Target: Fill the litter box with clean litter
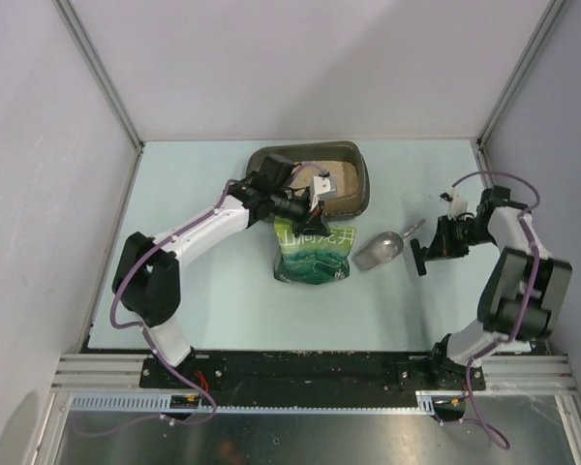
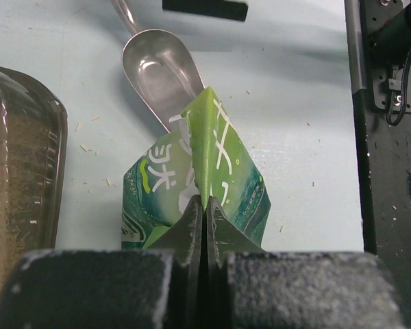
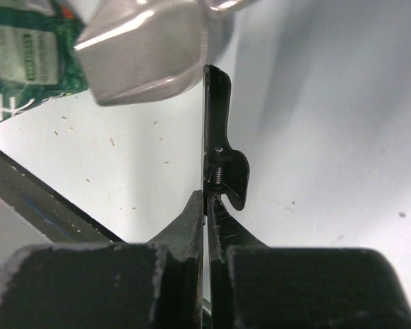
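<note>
The dark litter box stands at the back centre, with pale clean litter lying in its right part. In the left wrist view its rim and the litter sit at the left. A green bag stands just in front of the box. My left gripper is shut on the bag's folded top edge. My right gripper is shut on a thin black clip, held above the table right of the scoop.
A silver metal scoop lies on the table between the bag and the right gripper, bowl toward the bag; it also shows as the scoop and scoop. Grains are scattered on the pale table. Walls enclose three sides.
</note>
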`<state>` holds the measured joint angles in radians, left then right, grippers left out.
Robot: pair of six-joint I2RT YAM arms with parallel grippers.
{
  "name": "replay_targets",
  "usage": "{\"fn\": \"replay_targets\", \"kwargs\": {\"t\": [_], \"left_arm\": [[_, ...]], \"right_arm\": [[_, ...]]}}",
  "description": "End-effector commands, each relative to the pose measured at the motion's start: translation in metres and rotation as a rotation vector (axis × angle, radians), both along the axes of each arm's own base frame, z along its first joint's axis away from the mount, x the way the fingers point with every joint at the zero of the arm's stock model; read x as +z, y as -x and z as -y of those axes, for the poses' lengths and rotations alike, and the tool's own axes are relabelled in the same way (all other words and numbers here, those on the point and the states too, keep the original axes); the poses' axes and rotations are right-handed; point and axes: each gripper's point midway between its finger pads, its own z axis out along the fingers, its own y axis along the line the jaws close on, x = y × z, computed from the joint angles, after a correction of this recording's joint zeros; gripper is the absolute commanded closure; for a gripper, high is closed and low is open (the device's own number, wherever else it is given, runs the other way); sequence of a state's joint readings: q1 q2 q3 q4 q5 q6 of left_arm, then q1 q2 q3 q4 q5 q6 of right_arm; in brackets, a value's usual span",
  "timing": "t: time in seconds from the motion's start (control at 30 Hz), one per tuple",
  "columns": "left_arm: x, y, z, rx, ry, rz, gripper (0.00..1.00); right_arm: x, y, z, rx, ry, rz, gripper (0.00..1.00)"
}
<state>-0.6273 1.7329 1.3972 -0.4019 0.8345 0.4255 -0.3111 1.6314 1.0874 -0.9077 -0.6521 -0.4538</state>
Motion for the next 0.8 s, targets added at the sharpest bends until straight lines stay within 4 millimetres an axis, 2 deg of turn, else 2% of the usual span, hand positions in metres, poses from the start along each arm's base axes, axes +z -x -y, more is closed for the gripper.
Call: {"fn": "replay_targets", "kwargs": {"t": [0.0,0.07,0.1,0.17,0.2,0.23,0.33,0.43,0.53,0.77], "left_arm": [[0.018,-0.008,0.014,-0.008,0.048,0.031,0.99],[0.018,-0.008,0.015,-0.009,0.049,0.030,0.99],[0.018,-0.008,0.015,-0.009,0.049,0.030,0.99],[0.018,-0.008,0.015,-0.015,0.053,0.027,0.99],[0.017,-0.006,0.015,-0.021,0.053,0.023,1.00],[0.016,-0.006,0.016,-0.023,0.055,0.018,1.00],[0.017,-0.005,0.017,-0.029,0.059,0.015,1.00],[0.017,-0.005,0.017,-0.030,0.060,0.013,1.00],[0.019,-0.004,0.018,-0.040,0.070,0.008,0.99],[0.021,0.002,0.019,-0.067,0.086,-0.008,0.97]], "right_arm": [[0.064,0.015,-0.016,0.127,0.073,0.229,1.00],[0.084,0.018,-0.033,0.216,0.067,0.341,1.00],[0.103,0.022,-0.052,0.313,0.060,0.451,1.00],[0.118,0.027,-0.072,0.416,0.051,0.542,1.00],[0.122,0.032,-0.084,0.484,0.046,0.574,1.00],[0.124,0.041,-0.104,0.594,0.044,0.610,1.00],[0.128,0.051,-0.134,0.742,0.047,0.656,1.00],[0.128,0.047,-0.149,0.780,0.057,0.680,1.00],[0.126,0.038,-0.155,0.784,0.082,0.687,1.00],[0.136,-0.001,-0.162,0.689,0.108,0.747,1.00]]}}
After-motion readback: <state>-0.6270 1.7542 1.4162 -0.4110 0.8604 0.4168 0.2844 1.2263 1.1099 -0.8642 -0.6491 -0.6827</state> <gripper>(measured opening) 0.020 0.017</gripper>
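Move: The right gripper already holds the black clip just off the table. The free right part of the bag's mouth is about 24 cm to its left, 1 cm farther out and 10 cm higher. The scoop lies on the table about 12 cm to the left, 3 cm ahead and 4 cm lower; the litter box is centred roughly 32 cm left, 21 cm ahead. From the left gripper, which still pinches the bag's mouth, that free part stands some 4 cm to the right. Lift the right gripper about 12 cm with the clip still pinched, swinging it left over the scoop's bowl some 15 cm towards the bag's mouth. Draw back slightly on the way, then ease forward a little. Roll the hand roughly 55 degrees counter-clockwise, fingers kept shut. Hold the mouth gathered with the left gripper. ##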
